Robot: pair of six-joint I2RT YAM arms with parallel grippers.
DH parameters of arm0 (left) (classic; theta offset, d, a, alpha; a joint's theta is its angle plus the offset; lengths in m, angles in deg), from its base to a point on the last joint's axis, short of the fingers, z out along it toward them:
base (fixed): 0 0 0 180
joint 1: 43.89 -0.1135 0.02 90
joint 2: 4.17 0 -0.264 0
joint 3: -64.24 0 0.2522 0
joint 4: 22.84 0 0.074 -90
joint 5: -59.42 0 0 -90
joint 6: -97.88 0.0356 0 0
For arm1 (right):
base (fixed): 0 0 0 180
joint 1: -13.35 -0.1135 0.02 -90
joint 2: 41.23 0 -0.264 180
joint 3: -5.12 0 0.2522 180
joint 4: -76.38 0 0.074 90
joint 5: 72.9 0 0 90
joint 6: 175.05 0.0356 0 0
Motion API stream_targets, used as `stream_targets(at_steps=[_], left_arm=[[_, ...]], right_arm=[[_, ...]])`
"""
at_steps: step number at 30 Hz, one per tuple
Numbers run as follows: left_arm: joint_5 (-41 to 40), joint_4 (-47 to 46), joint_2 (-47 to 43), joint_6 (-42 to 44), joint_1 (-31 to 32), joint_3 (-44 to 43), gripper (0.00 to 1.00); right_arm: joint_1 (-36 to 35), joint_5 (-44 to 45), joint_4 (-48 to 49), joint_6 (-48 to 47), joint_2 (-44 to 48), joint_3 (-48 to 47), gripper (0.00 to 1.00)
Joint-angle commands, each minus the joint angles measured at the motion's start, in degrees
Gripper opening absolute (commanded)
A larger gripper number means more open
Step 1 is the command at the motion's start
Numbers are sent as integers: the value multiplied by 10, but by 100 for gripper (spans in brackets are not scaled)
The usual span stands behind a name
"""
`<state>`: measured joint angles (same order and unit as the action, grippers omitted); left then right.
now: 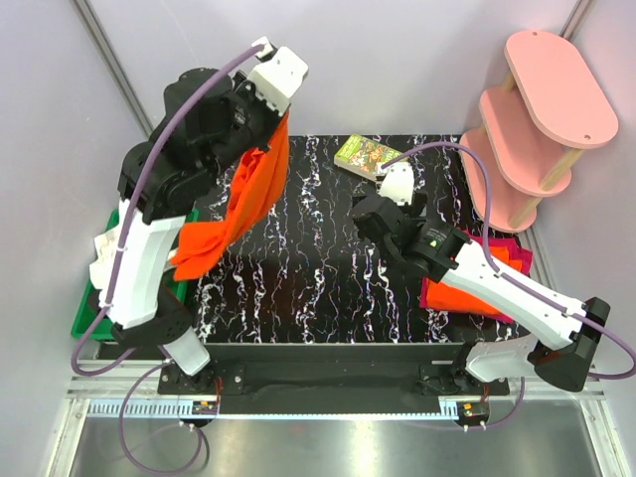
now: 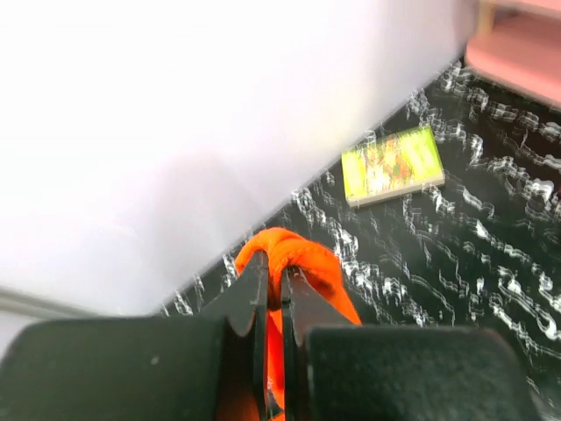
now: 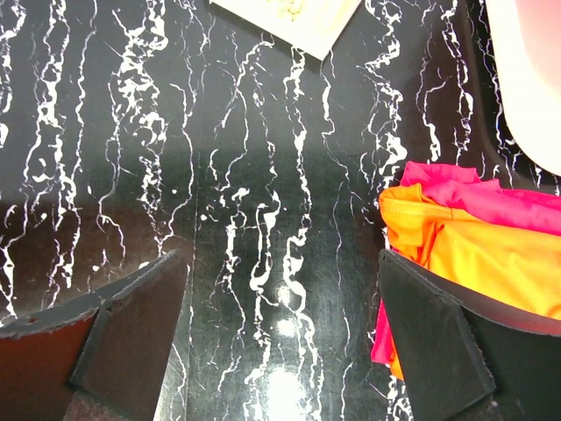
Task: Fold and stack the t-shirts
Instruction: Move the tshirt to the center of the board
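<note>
A bright orange t-shirt (image 1: 243, 204) hangs bunched and unfolded from my raised left gripper (image 1: 281, 117) over the table's left half. In the left wrist view that gripper (image 2: 279, 272) is shut on a fold of the orange cloth (image 2: 316, 263). At the table's right edge lies a stack of t-shirts (image 1: 505, 260), orange (image 3: 491, 254) on magenta-red (image 3: 460, 184). Over the table's middle, just left of the stack, my right gripper (image 1: 378, 214) is held partway up. It (image 3: 280, 256) stands open with only bare tabletop between its fingers.
A green and yellow box (image 1: 363, 154) lies flat near the far edge of the black marbled table (image 1: 318, 268). A pink tiered shelf (image 1: 532, 119) stands at the back right. A green bin (image 1: 89, 318) with white cloth sits beside the table at the left.
</note>
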<state>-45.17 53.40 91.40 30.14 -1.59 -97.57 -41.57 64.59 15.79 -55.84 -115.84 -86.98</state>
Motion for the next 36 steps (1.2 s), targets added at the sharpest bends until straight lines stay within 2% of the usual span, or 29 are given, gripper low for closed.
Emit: stream_targets(at_steps=[1,6,10,12,13,16,17,19,24,29,36], left_arm=[[-94,-101,-49,58,73,-21,0],[-6,-97,-57,18,83,-15,0],[-41,-95,-64,16,85,7,0],[-43,-100,-82,8,53,62,0],[-33,-123,-113,-2,36,145,0],[-9,-166,-167,-27,-32,293,0],[0,-167,-173,-43,-64,314,0],[10,-170,-180,-56,-85,354,0],[11,-188,-178,-71,-103,392,0],[-8,-197,-161,-82,-103,408,0],[-36,-234,-136,-91,-122,437,0]], right_arm=[[-5,23,-18,14,4,-19,96],[-5,12,-20,36,-9,-7,96],[-5,18,-21,37,-12,-5,97],[-5,22,-20,30,-16,-11,97],[-5,19,-19,26,-17,-14,96],[-10,11,-13,5,-30,-24,94],[-20,13,-10,-4,-33,-25,94],[-38,23,0,-15,-41,-25,94],[-84,33,15,-30,-69,-28,93],[-99,27,15,-7,-86,-9,94],[-115,-8,25,59,-79,93,91]])
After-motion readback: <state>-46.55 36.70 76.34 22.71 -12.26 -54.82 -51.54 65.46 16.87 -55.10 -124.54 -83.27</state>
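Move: The orange t-shirt hangs pinched in the left hand, which is already high over the board: the board's center lies some 50 cm below and about 4 cm to its right, level with it fore and aft. The book is about 14 cm farther out and 16 cm right, the green bin 10 cm back and 34 cm left. From the right hand the t-shirt's middle is about 25 cm left and 2 cm back, near its height; the folded pile is 17 cm right, 4 cm back and 24 cm below. The orange t-shirt, still pinched at its top in the shut left gripper, is first drawn back and up about 5 cm, then lowered some 17 cm while carried forward and left, the wrist tipping down and turning counter-clockwise. The open, empty right hand then shifts left and down, about 6 cm each, and a little back, towards the t-shirt's swinging end. ##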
